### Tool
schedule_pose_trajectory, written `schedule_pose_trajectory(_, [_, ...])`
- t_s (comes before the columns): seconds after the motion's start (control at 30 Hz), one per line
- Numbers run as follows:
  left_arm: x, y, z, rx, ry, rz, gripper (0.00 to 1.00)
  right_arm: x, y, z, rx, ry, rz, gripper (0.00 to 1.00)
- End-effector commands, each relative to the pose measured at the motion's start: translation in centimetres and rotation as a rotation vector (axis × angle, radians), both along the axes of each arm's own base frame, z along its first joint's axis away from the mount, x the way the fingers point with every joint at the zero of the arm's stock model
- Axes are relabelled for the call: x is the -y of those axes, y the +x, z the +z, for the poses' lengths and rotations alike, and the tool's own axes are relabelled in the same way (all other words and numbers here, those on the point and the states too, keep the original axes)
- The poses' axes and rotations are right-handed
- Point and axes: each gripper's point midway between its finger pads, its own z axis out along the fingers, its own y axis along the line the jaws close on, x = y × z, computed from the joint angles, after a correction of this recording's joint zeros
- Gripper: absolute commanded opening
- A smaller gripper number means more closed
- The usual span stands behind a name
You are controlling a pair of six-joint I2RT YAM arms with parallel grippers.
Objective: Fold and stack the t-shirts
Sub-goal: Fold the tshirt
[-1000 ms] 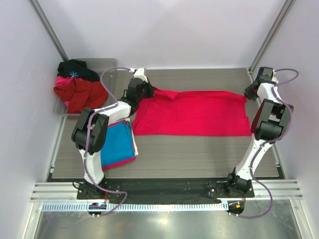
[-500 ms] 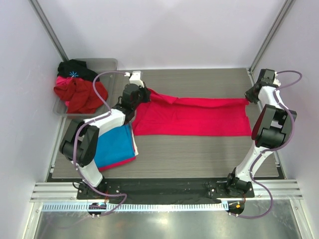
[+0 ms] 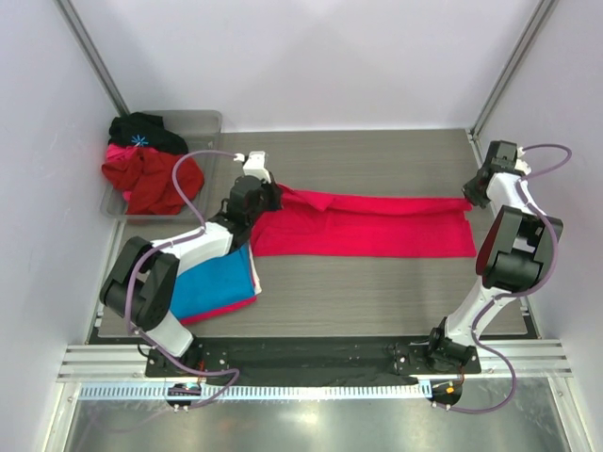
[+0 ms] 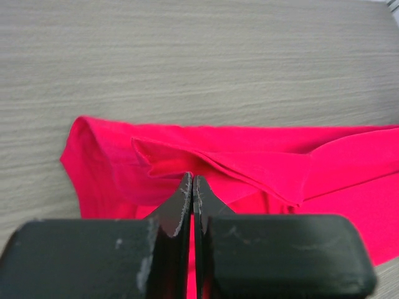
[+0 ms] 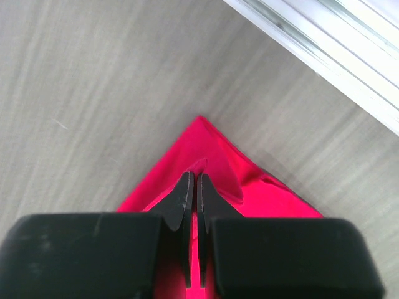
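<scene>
A bright crimson-pink t-shirt (image 3: 377,231) lies as a wide band across the table's middle, its far edge doubled over toward the near side. My left gripper (image 3: 276,193) is shut on the fold at its left end, with cloth pinched between the tips (image 4: 192,177) over the shirt (image 4: 262,165). My right gripper (image 3: 468,200) is shut on the right corner, where the shirt (image 5: 215,146) peaks at the tips (image 5: 194,176). A folded blue t-shirt (image 3: 217,273) lies at the left on a pink-red one, of which only the edge (image 3: 229,306) shows.
A clear bin (image 3: 203,118) at the back left holds a heap of red, pink and black clothes (image 3: 146,169). Grey walls with metal posts close in the table on both sides. An aluminium rail (image 3: 311,363) runs along the near edge.
Both grippers have moved toward the near side, drawing the shirt's far edge over itself. The crimson-pink band is narrower front to back than a second ago.
</scene>
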Motion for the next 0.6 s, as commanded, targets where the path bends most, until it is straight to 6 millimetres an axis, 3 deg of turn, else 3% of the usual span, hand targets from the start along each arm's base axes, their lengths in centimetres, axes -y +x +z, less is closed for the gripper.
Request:
schedule_pose_trajectory(0.0, [-0.6, -0.2, 2.0, 0.066, -0.031, 0.041, 0.0, 0.7, -0.5, 2.4, 0.063, -0.05, -0.049, 0.01])
schedule_pose_trajectory(0.2, [-1.2, -1.6, -1.0, -0.006, -0.049, 0.063, 0.0, 1.1, -2.8, 0.1, 0.025, -0.044, -0.104, 0.06])
schedule_pose_trajectory(0.3, [-1.2, -2.6, -2.3, -0.047, -0.076, 0.06, 0.0, 1.4, -4.3, -0.6, 0.018, -0.058, -0.162, 0.19])
schedule_pose_trajectory(0.33, [-1.0, -3.0, -2.6, -0.062, -0.082, 0.048, 0.03, 2.0, -4.7, 0.2, 0.038, -0.093, -0.194, 0.3])
schedule_pose_trajectory(0.37, [-0.8, -3.5, -2.6, -0.069, -0.092, 0.023, 0.14, 2.1, -5.0, 0.3, 0.05, -0.098, -0.213, 0.49])
schedule_pose_trajectory(0.4, [-0.8, -3.9, -3.0, -0.078, -0.093, 0.018, 0.2, 2.0, -5.8, -0.2, 0.04, -0.105, -0.223, 0.53])
schedule_pose_trajectory(0.53, [-1.3, -4.9, -1.6, -0.034, -0.117, 0.027, 0.4, 1.6, -6.4, 3.0, 0.126, -0.181, -0.209, 0.56])
schedule_pose_trajectory(0.57, [-1.4, -4.9, -1.2, -0.025, -0.122, 0.034, 0.42, 1.1, -6.3, 4.7, 0.168, -0.203, -0.19, 0.56])
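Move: Both closed hands already hold the t-shirt's lifted edge by its ends. From the left hand its landing line on the lying shirt is about 4 cm back and 10 cm below, the shirt's near edge some 11 cm back; the folded stack lies roughly 19 cm left and 17 cm back. From the right hand the landing line is about 4 cm back and 4 cm below, the near edge about 14 cm back, and the side rail some 7 cm right, level ahead. Both hands bring the pinched edge back towards the base and down over the lying part of the shirt, the left going about 5.5 cm back and as far down, drifting slightly left with its fingers tipping some 10 degrees downward, the right about 8 cm back and up to 3 cm down while it turns roughly 10 degrees clockwise. Late in the lowering the fingers of both open to about half and let go of the cloth, the right a moment earlier, and the right hand then keeps drawing back and starts to rise off the shirt. ##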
